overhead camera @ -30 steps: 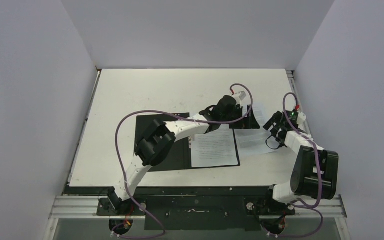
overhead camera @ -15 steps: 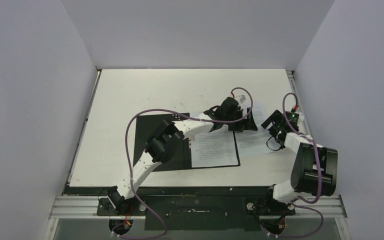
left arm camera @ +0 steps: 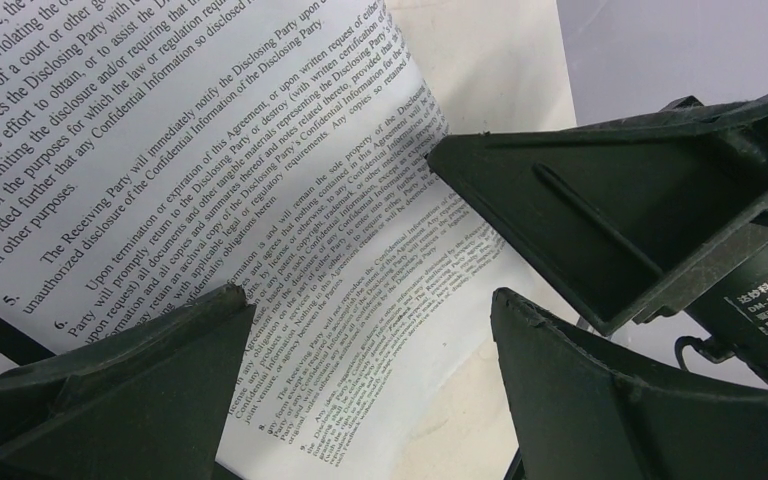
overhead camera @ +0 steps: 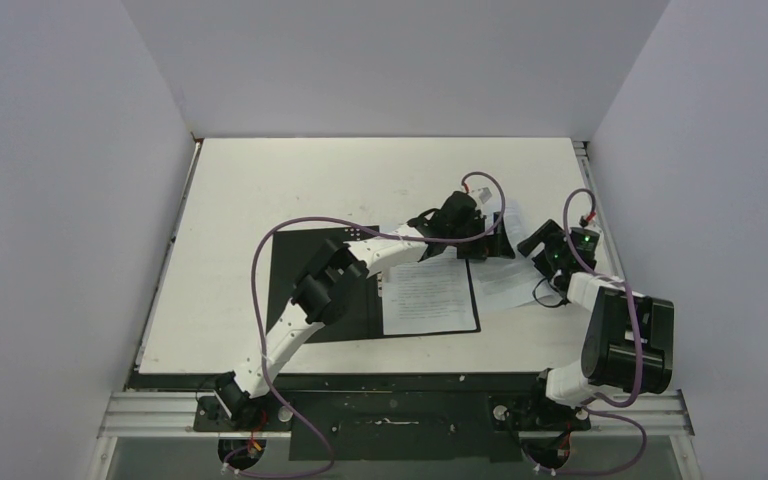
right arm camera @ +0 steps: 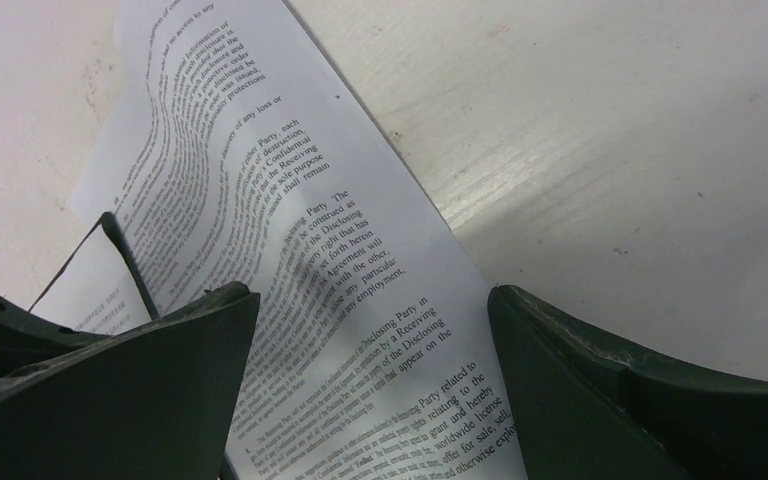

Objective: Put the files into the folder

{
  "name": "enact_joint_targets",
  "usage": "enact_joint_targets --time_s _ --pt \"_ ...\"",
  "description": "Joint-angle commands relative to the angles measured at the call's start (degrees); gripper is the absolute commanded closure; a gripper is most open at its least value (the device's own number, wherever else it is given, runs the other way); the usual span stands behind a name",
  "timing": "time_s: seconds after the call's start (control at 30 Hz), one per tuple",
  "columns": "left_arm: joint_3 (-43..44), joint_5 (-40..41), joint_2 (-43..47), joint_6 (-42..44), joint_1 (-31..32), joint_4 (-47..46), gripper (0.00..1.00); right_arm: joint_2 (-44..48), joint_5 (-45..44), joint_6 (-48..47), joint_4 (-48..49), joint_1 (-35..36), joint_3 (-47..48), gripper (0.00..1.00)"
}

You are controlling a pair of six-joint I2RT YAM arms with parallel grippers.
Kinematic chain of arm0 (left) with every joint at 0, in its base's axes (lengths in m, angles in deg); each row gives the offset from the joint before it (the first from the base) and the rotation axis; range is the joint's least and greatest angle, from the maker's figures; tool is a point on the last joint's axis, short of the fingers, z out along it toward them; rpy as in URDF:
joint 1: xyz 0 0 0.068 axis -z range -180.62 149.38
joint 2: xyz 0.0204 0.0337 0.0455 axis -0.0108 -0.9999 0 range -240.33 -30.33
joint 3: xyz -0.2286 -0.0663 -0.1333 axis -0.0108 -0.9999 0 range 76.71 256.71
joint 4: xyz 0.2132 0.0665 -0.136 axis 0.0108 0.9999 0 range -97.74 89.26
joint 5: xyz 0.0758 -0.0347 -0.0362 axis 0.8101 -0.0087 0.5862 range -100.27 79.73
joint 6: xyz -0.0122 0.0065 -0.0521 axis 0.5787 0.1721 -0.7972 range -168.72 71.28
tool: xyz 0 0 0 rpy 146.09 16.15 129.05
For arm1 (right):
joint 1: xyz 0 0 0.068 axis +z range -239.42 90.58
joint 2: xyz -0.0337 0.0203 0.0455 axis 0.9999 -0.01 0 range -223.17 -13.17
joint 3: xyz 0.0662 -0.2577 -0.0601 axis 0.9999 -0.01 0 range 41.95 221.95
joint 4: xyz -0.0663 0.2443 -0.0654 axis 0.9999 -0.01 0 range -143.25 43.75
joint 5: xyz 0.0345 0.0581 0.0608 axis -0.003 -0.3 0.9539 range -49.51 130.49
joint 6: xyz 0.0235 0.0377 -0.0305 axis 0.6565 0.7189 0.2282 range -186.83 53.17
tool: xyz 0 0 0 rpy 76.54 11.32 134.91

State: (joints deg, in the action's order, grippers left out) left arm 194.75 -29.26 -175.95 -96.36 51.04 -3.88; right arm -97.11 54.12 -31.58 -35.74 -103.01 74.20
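Observation:
The folder (overhead camera: pixel 310 275) lies open, black inside up, on the table's left-centre. One of the files (overhead camera: pixel 428 295) rests flat on its right half. Another printed sheet (overhead camera: pixel 505 285) lies askew past the folder's right edge, buckled upward. My left gripper (overhead camera: pixel 485 242) hovers open over that sheet's far end; in the left wrist view the curved sheet (left arm camera: pixel 260 150) shows between the spread fingers of the gripper (left arm camera: pixel 370 300). My right gripper (overhead camera: pixel 540 250) stands open just to the right, its fingers straddling the sheet (right arm camera: pixel 290 230) around the gripper's gap (right arm camera: pixel 372 295). Neither holds anything.
The white table (overhead camera: pixel 360 180) stretches behind the folder, and grey walls close in on three sides. The two grippers sit close together near the right edge. Purple cables loop over both arms. The right gripper's black body (left arm camera: pixel 640 190) fills the left wrist view's upper right.
The right gripper has edged left toward the left gripper over the loose sheet. The left arm's elbow shifted right early on, then stayed; both grippers remain open.

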Motion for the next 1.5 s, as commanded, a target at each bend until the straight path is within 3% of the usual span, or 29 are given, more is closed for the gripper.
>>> enact_joint_targets --time_s 0.0,0.1,0.37,0.63,1.07,1.47 --pt "2.13 -1.02 -2.3 -0.23 0.02 -0.15 0.1 -0.61 3.96 1.36 -2.49 -0.04 -2.91 0.16" --pt "2.2 -1.58 -2.49 -0.71 0.01 -0.78 0.1 -0.61 4.2 1.3 -2.22 -0.04 -3.24 0.26" --pt "1.61 -4.6 -2.39 -1.99 -0.04 -3.06 0.1 0.38 4.08 1.14 -3.59 -0.13 -2.34 0.67" --pt "0.44 -8.93 0.56 -2.81 -0.38 -8.09 0.1 6.32 1.42 0.02 -9.87 -0.13 1.06 0.94" --pt "-10.45 -10.68 17.21 -2.74 -1.05 -15.01 0.1 19.93 -1.2 -3.83 -20.77 -0.13 6.79 0.95" --pt "-20.38 -5.38 31.46 0.52 -3.84 -10.1 0.1 29.61 7.61 -0.46 -20.44 -0.13 10.99 0.95"
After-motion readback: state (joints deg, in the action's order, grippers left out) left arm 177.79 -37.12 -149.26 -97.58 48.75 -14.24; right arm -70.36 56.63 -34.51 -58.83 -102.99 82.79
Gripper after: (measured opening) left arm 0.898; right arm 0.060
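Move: The loose file lies with its middle roughly 6 cm to the right hand's left, about level with it and 2 cm lower; the open fingers already straddle its bowed-up right edge. The filed sheet is about 27 cm left of the right hand and 5 cm back, with the open folder's middle some 40 cm left and 6 cm back. The left hand hovers low over the loose file, whose middle is about 5 cm to its right and 3 cm below. Drawing back about 3 cm and dipping slightly to the table, the right hand shuts its open fingers on the right edge of the loose file, pinches it, then lifts it some 15 cm almost straight up. The left hand, at first nearly still with a fingertip on the sheet, eases back a little, then rises about 20 cm away from it, drifting left, fingers still open. ##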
